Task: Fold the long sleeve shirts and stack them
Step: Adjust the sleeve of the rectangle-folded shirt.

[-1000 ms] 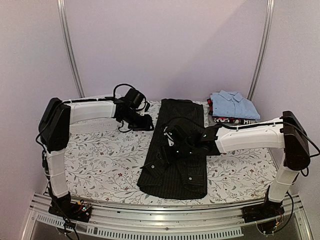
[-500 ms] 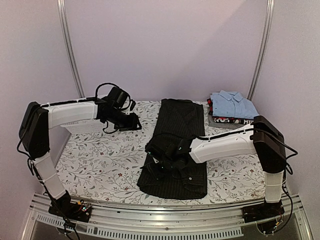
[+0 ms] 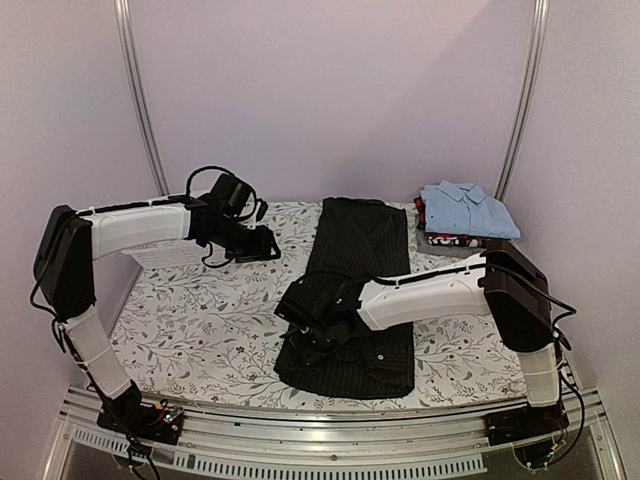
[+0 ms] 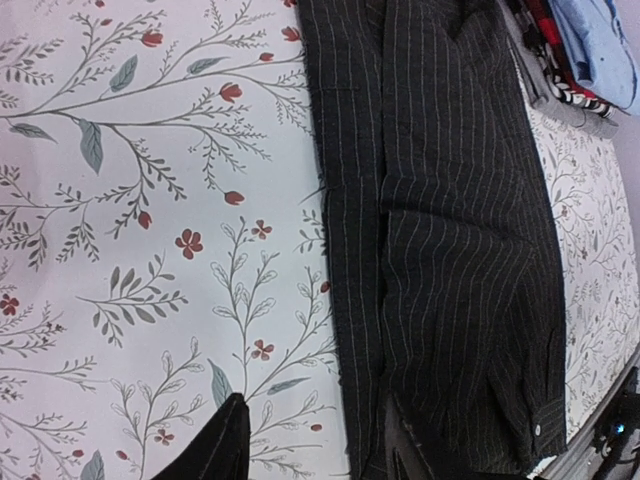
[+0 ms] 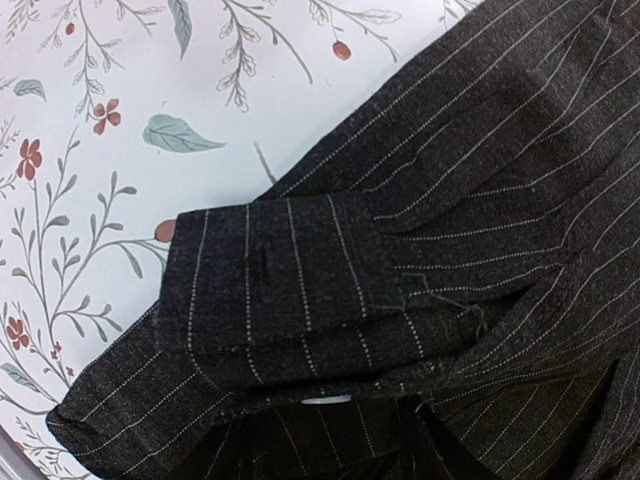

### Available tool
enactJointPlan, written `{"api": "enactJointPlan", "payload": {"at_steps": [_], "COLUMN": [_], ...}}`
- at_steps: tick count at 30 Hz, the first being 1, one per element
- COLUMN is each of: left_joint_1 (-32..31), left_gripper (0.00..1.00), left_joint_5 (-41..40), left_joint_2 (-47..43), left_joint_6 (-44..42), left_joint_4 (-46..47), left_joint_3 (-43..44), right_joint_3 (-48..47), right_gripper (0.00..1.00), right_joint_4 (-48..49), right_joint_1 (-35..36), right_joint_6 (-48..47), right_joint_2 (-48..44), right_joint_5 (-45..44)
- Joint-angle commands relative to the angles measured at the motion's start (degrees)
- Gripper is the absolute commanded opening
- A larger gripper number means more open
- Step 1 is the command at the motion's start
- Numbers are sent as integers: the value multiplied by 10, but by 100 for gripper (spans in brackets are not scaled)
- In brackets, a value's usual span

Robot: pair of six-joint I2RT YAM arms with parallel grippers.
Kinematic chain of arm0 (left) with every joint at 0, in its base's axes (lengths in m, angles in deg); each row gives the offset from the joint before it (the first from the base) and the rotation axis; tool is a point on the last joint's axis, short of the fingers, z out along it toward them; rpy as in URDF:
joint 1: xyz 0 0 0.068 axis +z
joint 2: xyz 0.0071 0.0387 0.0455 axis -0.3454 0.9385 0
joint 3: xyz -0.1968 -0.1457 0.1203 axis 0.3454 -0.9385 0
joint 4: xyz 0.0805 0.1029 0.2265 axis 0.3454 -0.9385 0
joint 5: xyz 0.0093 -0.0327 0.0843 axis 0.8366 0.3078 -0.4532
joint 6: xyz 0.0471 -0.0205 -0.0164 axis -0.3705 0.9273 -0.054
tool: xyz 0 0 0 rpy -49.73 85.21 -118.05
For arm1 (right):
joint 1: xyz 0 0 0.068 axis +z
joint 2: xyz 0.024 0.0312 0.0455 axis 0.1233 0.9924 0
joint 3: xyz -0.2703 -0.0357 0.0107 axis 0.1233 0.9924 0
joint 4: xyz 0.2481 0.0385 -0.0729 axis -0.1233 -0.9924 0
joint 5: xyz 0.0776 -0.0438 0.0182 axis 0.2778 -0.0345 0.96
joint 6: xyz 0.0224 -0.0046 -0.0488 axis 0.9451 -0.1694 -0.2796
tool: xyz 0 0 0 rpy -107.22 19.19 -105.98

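Note:
A black pinstriped long sleeve shirt (image 3: 358,262) lies lengthwise down the middle of the table. Its buttoned cuff (image 5: 275,290) fills the right wrist view, with a small white button (image 5: 330,398) just below it. My right gripper (image 3: 305,325) reaches across to the shirt's lower left side. There it stands open (image 5: 335,445), low over the cuff, with dark cloth between its fingers. My left gripper (image 3: 262,245) hovers open left of the shirt's upper half. The shirt's left edge (image 4: 345,330) lies below and to the right of its fingertips (image 4: 320,450). A folded light blue shirt (image 3: 468,208) sits at the back right.
The blue shirt rests on a folded red, black and white patterned garment (image 3: 455,240). A white mesh basket (image 3: 165,257) lies under the left forearm at the far left. The floral tablecloth (image 3: 210,320) covers the table, and metal poles stand at both back corners.
The right arm has swung left and down onto the shirt's lower left sleeve, and its jaws have narrowed. The left arm has drawn a little to the left.

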Motion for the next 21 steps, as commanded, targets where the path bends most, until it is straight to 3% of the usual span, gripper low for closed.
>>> {"api": "enactJointPlan", "payload": {"at_steps": [1, 11, 21], "left_joint_1": [6, 7, 7], "left_gripper": [45, 45, 45], "left_joint_5": [7, 11, 16], "left_joint_2": [-13, -15, -20], "left_joint_6": [2, 1, -1], "left_joint_4": [10, 15, 17], "left_joint_3": [-7, -15, -23], "right_joint_3": [-11, -6, -20], "right_gripper": [43, 10, 0], "right_joint_4": [-42, -42, -61], "right_joint_1": [13, 13, 13], "right_joint_6": [14, -11, -21], "right_joint_2": [9, -23, -37], "right_joint_5": [-35, -27, -6]}}
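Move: The cuff of the shirt's left-hand sleeve is right at my low right hand: its middle is about 2 cm ahead, 3 cm to the left and 1 cm below, its near edge already between my half-open fingers. The other cuff lies some 14 cm to the right, level with me; the shirt's left bottom corner is roughly 4 cm back and 6 cm left. From my left hand, the aimed-at cuff is about 16 cm back, 6 cm right and 12 cm lower. I close my right fingers from half open to fully shut on the near, buttoned edge of the left-hand cuff, pinching the thin cloth there. As they come together I ease my hand about 1 cm back and 1 cm right, low over the shirt and with only a slight tilt, then hold it there. ##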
